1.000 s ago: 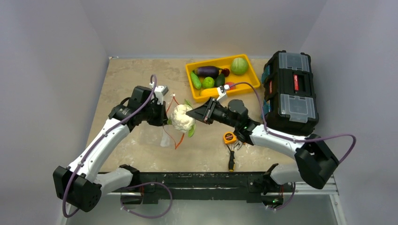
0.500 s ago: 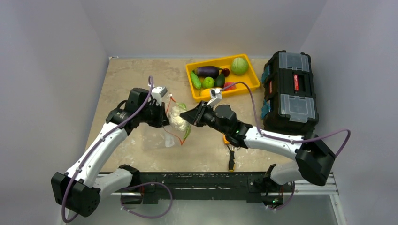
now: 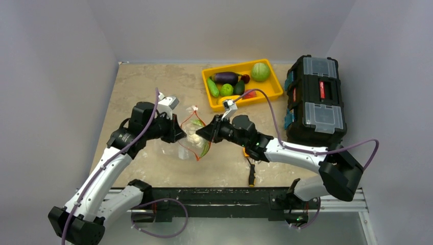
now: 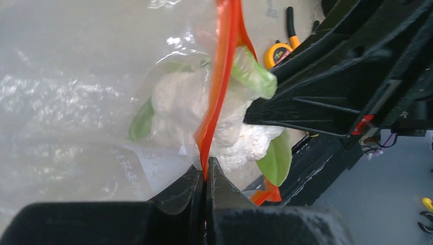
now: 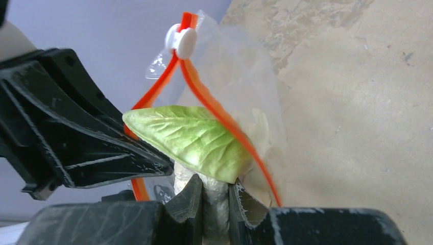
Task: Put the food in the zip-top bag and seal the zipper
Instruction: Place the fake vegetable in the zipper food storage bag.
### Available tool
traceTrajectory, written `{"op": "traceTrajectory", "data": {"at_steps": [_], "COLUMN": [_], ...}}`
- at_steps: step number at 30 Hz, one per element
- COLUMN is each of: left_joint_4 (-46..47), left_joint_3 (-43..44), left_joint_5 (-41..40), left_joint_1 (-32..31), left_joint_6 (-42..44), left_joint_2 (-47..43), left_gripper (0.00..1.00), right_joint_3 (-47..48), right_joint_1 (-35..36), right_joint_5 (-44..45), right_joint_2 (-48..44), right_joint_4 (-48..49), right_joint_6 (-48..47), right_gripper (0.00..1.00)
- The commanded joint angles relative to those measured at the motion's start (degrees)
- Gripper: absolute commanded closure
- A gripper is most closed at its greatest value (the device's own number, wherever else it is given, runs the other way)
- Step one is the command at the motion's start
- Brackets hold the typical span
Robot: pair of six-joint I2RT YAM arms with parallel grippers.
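A white cauliflower (image 3: 193,137) with green leaves (image 5: 189,138) sits in the mouth of the clear zip-top bag (image 3: 176,149), left of the table's centre. My right gripper (image 5: 215,186) is shut on the cauliflower's pale stem (image 5: 215,206), coming in from the right. My left gripper (image 4: 205,168) is shut on the orange-red zipper (image 4: 219,92) at the bag's rim, holding the mouth open. The zipper loops around the cauliflower, and its white slider (image 5: 185,42) stands at the top end. More food lies in the yellow tray (image 3: 276,87): a purple eggplant (image 3: 225,77) and a green lime (image 3: 226,89).
A black toolbox (image 3: 315,99) stands at the right edge. An orange tape measure (image 4: 277,52) and black-and-orange pliers (image 3: 251,173) lie under and near my right forearm. The yellow tray sits at the back, right of centre. Grey walls close the table's left, back and right.
The right gripper has shifted left and nearer. The cauliflower has gone from outside the zipper loop into the bag's mouth. The left arm still holds the rim.
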Motion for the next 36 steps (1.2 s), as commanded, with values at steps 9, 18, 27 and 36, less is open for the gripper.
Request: {"op": "traceTrajectory", "data": {"at_steps": [9,18,27,36], "left_joint_4": [3.78,4.64,1.71,-5.67], "left_joint_3": [3.83,1.51,1.08,1.33], "left_joint_5": [10.32,9.50,-1.24,-11.52], "left_joint_1": [-4.38,-7.87,-7.85,-7.91], "left_joint_6": [-0.91,0.65,0.58,-1.31], "left_joint_2": [2.54,-2.22,-5.19,-5.30], "left_gripper": [1.00,1.00,1.00,1.00], "right_joint_3": [4.40,6.83,8.90,10.35], "right_joint_1": [0.78,2.22,5.68,5.68], "right_joint_5": [1.87,8.19,6.04,-2.93], "right_joint_2": [3.61,10.61,13.36,9.52], "right_joint_4": [3.30,12.76,5.91,-6.09], "right_joint_6": [6.47,9.79,6.95,4.26], "right_gripper": [1.00,1.00,0.84,0.54]}}
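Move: From the right hand, already gripping the cauliflower by its stem, the bag's body lies about 9 cm to the left, 4 cm back and 8 cm below; the cauliflower's middle is roughly 4 cm left, 1 cm back and 3 cm down. The yellow tray sits some 20 cm ahead and 19 cm right, 14 cm lower. From the left hand, pinching the orange zipper edge, the bag's body is about 4 cm left, 4 cm back and 8 cm below. Pushing the held cauliflower through the zipper mouth, the right hand goes about 6 cm left and 4 to 5 cm down, first edging forward, then drawing back, and finally opens its fingers partway. The shut left hand keeps its pinch on the orange edge, swinging some 4 cm right, back and up with a slight clockwise turn, then returning left and a little forward. ##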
